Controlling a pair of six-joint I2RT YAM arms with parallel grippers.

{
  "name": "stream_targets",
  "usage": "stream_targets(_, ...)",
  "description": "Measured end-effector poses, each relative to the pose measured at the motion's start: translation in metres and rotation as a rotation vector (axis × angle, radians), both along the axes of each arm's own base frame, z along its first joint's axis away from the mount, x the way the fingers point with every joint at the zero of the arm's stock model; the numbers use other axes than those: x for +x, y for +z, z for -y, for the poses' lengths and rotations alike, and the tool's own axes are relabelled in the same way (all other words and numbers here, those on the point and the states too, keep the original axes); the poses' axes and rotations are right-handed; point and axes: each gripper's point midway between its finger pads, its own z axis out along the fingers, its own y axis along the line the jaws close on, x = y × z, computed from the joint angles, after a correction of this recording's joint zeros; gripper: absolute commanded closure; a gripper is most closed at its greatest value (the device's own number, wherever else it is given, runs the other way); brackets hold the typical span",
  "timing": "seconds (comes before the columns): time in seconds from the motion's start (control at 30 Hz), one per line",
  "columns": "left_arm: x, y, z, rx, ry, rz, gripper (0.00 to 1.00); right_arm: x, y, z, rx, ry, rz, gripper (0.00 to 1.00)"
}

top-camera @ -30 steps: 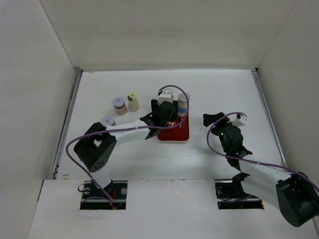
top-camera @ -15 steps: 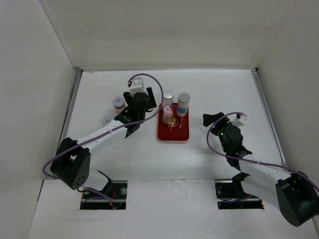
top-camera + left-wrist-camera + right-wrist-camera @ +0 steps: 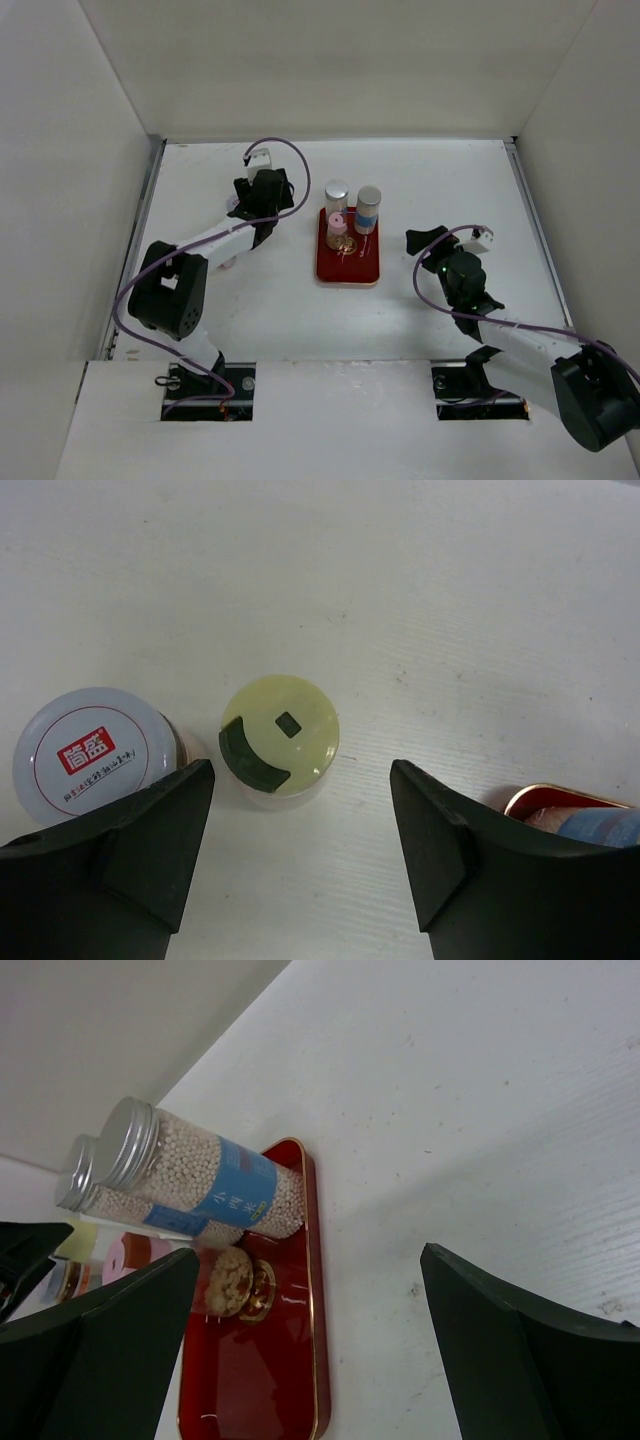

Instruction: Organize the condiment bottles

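Two grey-capped bottles (image 3: 336,190) (image 3: 369,197) with blue-white labels stand at the far end of the red tray (image 3: 350,268). A short pink-lidded jar (image 3: 337,222) stands in front of them. The right wrist view shows the nearer bottle (image 3: 190,1175) and that jar (image 3: 225,1278). My left gripper (image 3: 258,200) hovers open at the back left. In its wrist view the left gripper (image 3: 300,780) stands just short of the cream bottle's yellow-green cap (image 3: 279,735), with nothing between the fingers. A white-lidded jar (image 3: 92,750) stands beside that bottle. My right gripper (image 3: 452,236) stands open right of the tray, empty.
White walls close in the table on the left, back and right. The tray's corner (image 3: 545,795) shows at the right of the left wrist view. The left forearm (image 3: 215,240) lies across the table's left part.
My left gripper has swung from over the tray leftward to above the cream bottle, leaving the pink-lidded jar standing on the tray. The right arm has stayed put.
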Motion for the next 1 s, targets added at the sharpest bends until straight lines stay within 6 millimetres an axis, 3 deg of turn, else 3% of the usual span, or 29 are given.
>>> stream_targets(0.13, 0.009, -0.007, 0.002, 0.009, -0.002, -0.013, 0.38, 0.0, -0.001, 0.0, -0.002, 0.001, -0.003, 0.0)
stream_targets(0.33, 0.016, -0.017, 0.002, 0.025, -0.003, -0.028, 0.65, 0.0, -0.002, 0.0, -0.003, 0.001, -0.005, 0.0)
stream_targets(0.5, 0.01, -0.012, 0.008, 0.027, -0.019, -0.019, 0.74, 0.0, -0.002, 0.0, -0.003, 0.001, -0.006, 0.0)
stream_targets(0.7, -0.028, 0.027, 0.023, 0.008, -0.081, 0.062, 0.75, 0.0, -0.003, 0.0, -0.004, 0.001, -0.008, 0.0)
stream_targets(0.83, -0.067, 0.055, 0.029, -0.023, -0.137, 0.12, 0.75, 0.0, -0.003, 0.0, -0.004, 0.001, -0.008, 0.0)
stream_targets(1.0, -0.118, 0.069, 0.04, -0.053, -0.218, 0.121, 0.75, 0.0, -0.003, 0.0, -0.004, 0.001, -0.008, 0.0)
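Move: The yellow-capped bottle stands about 2 cm ahead of the left hand, neither left nor right, its middle some 4 cm lower. The grey-lidded jar is level fore and aft and about 6 cm left; the red tray's middle is some 17 cm right and 4 cm back, its pink-capped bottle about 14 cm right and 4 cm back. From the right hand the yellow-capped bottle lies roughly 14 cm ahead and 31 cm left. Left fingers dip forward, pinch the yellow-capped bottle, then carry it back about 13 cm and up 9. ##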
